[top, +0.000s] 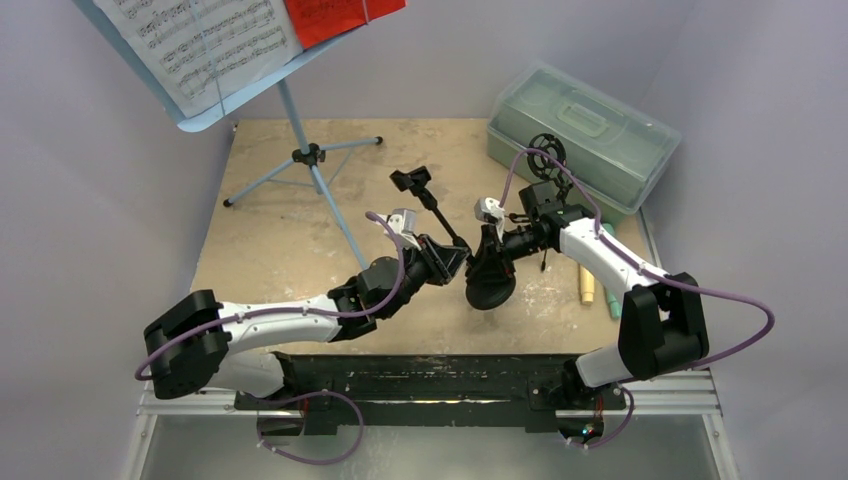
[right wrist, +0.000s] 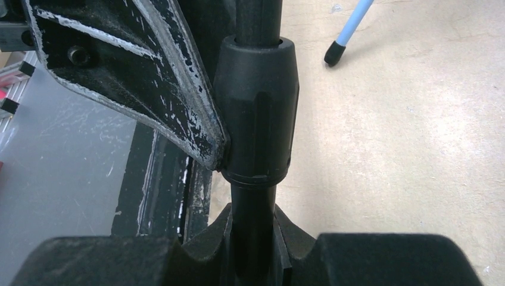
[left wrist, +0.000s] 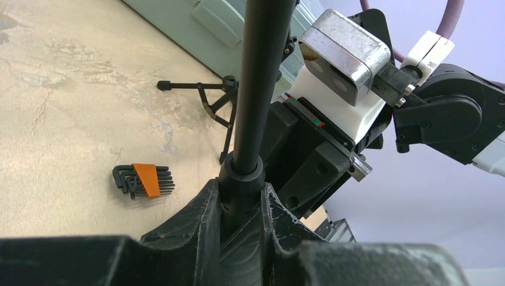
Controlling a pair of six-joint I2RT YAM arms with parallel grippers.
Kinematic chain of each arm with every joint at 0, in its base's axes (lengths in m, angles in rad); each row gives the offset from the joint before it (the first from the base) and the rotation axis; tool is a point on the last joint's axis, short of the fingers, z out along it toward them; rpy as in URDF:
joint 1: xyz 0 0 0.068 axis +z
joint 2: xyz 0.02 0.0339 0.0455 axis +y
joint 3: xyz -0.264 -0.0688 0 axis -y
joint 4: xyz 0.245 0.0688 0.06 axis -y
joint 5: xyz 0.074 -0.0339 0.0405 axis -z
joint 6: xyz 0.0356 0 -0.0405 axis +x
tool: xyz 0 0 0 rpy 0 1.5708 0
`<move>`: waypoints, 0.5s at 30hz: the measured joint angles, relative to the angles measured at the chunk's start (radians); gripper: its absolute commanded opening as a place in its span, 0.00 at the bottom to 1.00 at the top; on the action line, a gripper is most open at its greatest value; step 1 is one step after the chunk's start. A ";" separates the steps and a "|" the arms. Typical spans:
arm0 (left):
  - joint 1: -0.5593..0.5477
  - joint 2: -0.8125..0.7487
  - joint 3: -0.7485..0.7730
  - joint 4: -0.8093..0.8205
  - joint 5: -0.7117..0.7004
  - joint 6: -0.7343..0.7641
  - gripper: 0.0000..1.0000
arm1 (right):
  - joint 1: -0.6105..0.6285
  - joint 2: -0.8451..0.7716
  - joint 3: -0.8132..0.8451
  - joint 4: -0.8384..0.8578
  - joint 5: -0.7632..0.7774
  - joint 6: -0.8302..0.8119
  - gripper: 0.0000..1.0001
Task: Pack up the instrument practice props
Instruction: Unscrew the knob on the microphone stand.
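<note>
A black mic holder with a round base hangs tilted over the table's middle, its clip end pointing to the far left. My left gripper is shut on its pole at the collar. My right gripper is shut on the same pole just below that collar. In the wrist views the left gripper and the right gripper both press on the pole. The pale-blue rack with white pages and a red page stands far left on tripod legs.
A translucent grey-green case lies shut at the far right, with a second black holder on tripod legs in front of it. Cream and teal recorders lie beside the right arm. A hex key set lies on the table.
</note>
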 measured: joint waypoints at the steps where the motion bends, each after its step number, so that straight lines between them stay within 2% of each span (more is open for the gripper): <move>1: 0.000 0.000 0.000 -0.001 0.000 0.001 0.10 | 0.000 0.000 0.000 0.002 0.002 0.002 0.00; 7: 0.002 -0.018 -0.023 0.042 0.025 0.042 0.64 | 0.000 -0.004 0.000 0.001 -0.001 -0.011 0.00; 11: 0.011 -0.097 -0.051 0.106 0.094 0.124 0.81 | -0.002 -0.008 0.000 -0.008 -0.002 -0.029 0.00; 15: 0.032 -0.188 -0.097 0.151 0.183 0.195 0.87 | -0.002 -0.008 0.000 -0.027 -0.003 -0.054 0.00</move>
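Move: The left fingers are already closed around the stand's knob, its middle practically at their hand point. From that hand, the microphone clip is roughly 8 cm ahead, 8 cm left and 9 cm higher; the round base is some 6 cm back, 4 cm right and 10 cm down; the hex key set is about 8 cm ahead, 5 cm right and 18 cm down. From the right hand, gripping the pole, the knob is about 3 cm ahead, 3 cm left and 4 cm up. Upward, after a brief hold, the left hand comes free of the knob, its fingers spreading from nearly shut to wide open as it climbs some 6 cm and backs off to the rear and left by 2 to 3 cm each. Its wrist tips the fingers up about 15 degrees with a slight clockwise swing. The right hand stays put and keeps its pinch on the pole just below the knob. ##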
